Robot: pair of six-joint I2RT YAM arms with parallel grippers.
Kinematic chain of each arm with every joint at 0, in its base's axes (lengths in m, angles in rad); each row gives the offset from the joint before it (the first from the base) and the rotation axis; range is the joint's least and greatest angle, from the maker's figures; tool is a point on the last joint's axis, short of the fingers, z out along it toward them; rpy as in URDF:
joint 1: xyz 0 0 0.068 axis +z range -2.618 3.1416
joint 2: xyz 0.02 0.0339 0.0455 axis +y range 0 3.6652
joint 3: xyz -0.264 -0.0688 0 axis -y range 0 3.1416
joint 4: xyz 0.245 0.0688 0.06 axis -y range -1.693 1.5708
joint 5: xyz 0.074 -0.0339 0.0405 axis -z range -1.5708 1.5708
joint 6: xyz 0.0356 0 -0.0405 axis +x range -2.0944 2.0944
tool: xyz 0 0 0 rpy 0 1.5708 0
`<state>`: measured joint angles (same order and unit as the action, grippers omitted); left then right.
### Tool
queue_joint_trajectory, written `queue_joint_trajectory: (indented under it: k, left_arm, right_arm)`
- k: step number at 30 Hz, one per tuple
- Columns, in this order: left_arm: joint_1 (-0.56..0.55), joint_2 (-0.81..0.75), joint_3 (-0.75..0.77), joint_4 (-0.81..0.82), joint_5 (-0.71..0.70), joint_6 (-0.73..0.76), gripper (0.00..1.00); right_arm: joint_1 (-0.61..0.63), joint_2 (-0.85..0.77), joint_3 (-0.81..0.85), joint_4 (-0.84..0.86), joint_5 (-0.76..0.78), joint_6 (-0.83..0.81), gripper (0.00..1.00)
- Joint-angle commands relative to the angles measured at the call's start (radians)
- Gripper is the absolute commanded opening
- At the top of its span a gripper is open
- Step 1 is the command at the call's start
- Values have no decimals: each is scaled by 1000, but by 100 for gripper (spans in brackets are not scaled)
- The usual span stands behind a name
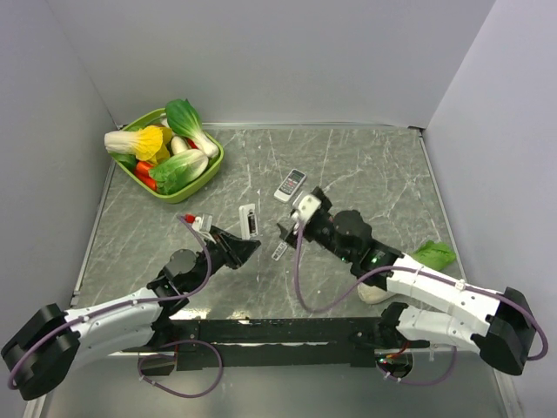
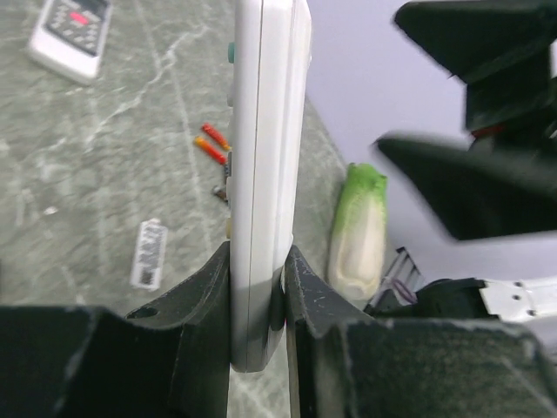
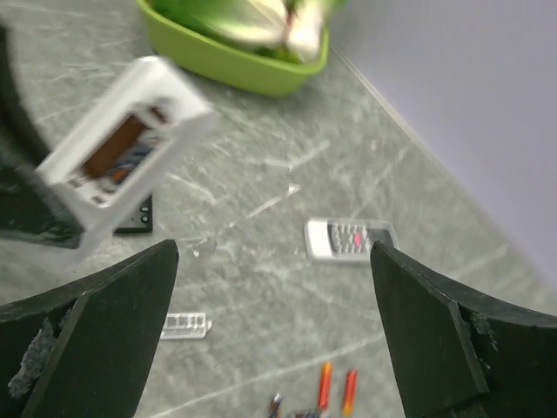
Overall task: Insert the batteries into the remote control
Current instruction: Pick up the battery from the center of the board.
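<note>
My left gripper (image 2: 258,257) is shut on the lower end of a white remote control (image 2: 261,157), holding it edge-on above the table. In the right wrist view that remote control (image 3: 122,161) shows its open back compartment, with something blurred and brownish inside. My right gripper (image 3: 274,261) stands wide open with nothing between its fingers, just right of the held remote (image 1: 248,221). Two orange-red batteries (image 3: 336,388) lie on the table below it, with a dark one (image 3: 277,406) beside them. The orange batteries (image 2: 212,144) also show in the left wrist view.
A second white remote (image 1: 291,184) lies face-up further back. A small battery cover (image 1: 278,252) lies on the marble table (image 1: 365,165). A green basket (image 1: 209,171) of toy vegetables stands at the back left. A toy cabbage (image 2: 359,231) lies at the right.
</note>
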<state>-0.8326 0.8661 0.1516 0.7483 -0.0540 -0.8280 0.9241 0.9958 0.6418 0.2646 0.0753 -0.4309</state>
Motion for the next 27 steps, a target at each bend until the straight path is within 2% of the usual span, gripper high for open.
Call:
queue_joint_trajectory:
  k: [1, 5, 8, 11, 13, 16, 20, 23, 27]
  left_arm:
    - [50, 31, -38, 147, 45, 7, 1]
    - [75, 50, -49, 163, 71, 9, 1]
    - [78, 60, -52, 164, 78, 13, 1]
    - [82, 73, -53, 172, 89, 10, 1]
    - [86, 79, -52, 175, 95, 12, 1]
    - [89, 82, -50, 171, 103, 12, 1]
    - [92, 88, -47, 178, 117, 12, 1]
    - [92, 91, -47, 183, 128, 12, 1]
    - [93, 86, -49, 181, 137, 18, 1]
  right_arm:
    - [-100, -5, 116, -237, 9, 349, 100]
    - [-197, 67, 212, -453, 53, 521, 100]
    - [-257, 127, 245, -582, 12, 599, 100]
    - [-358, 170, 224, -625, -69, 681, 99]
    - [-438, 185, 205, -619, -176, 734, 99]
    - [-497, 210, 179, -611, -194, 797, 99]
    - [-522, 273, 222, -686, -192, 820, 95]
    - [-536, 303, 211, -702, -117, 840, 88]
    - [-587, 343, 185, -706, -101, 868, 74]
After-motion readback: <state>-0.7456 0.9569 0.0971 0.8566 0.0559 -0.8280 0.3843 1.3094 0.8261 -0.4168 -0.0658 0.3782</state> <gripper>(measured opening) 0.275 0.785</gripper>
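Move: The dark battery in the middle of the loose group lies about 11 cm right of the right hand, 2 cm ahead and some 24 cm below. At that table level, the orange batteries lie 6 cm ahead and 10 cm right, and the battery cover 4 cm back and 5 cm left. The held white remote is about 13 cm left, 2 cm back and 3 cm lower. From the left hand the battery is roughly 25 cm right, 5 cm ahead, 17 cm down. Right hand sinks about 16 cm while going 13 cm right towards the batteries, fingers tipping down and narrowing. ##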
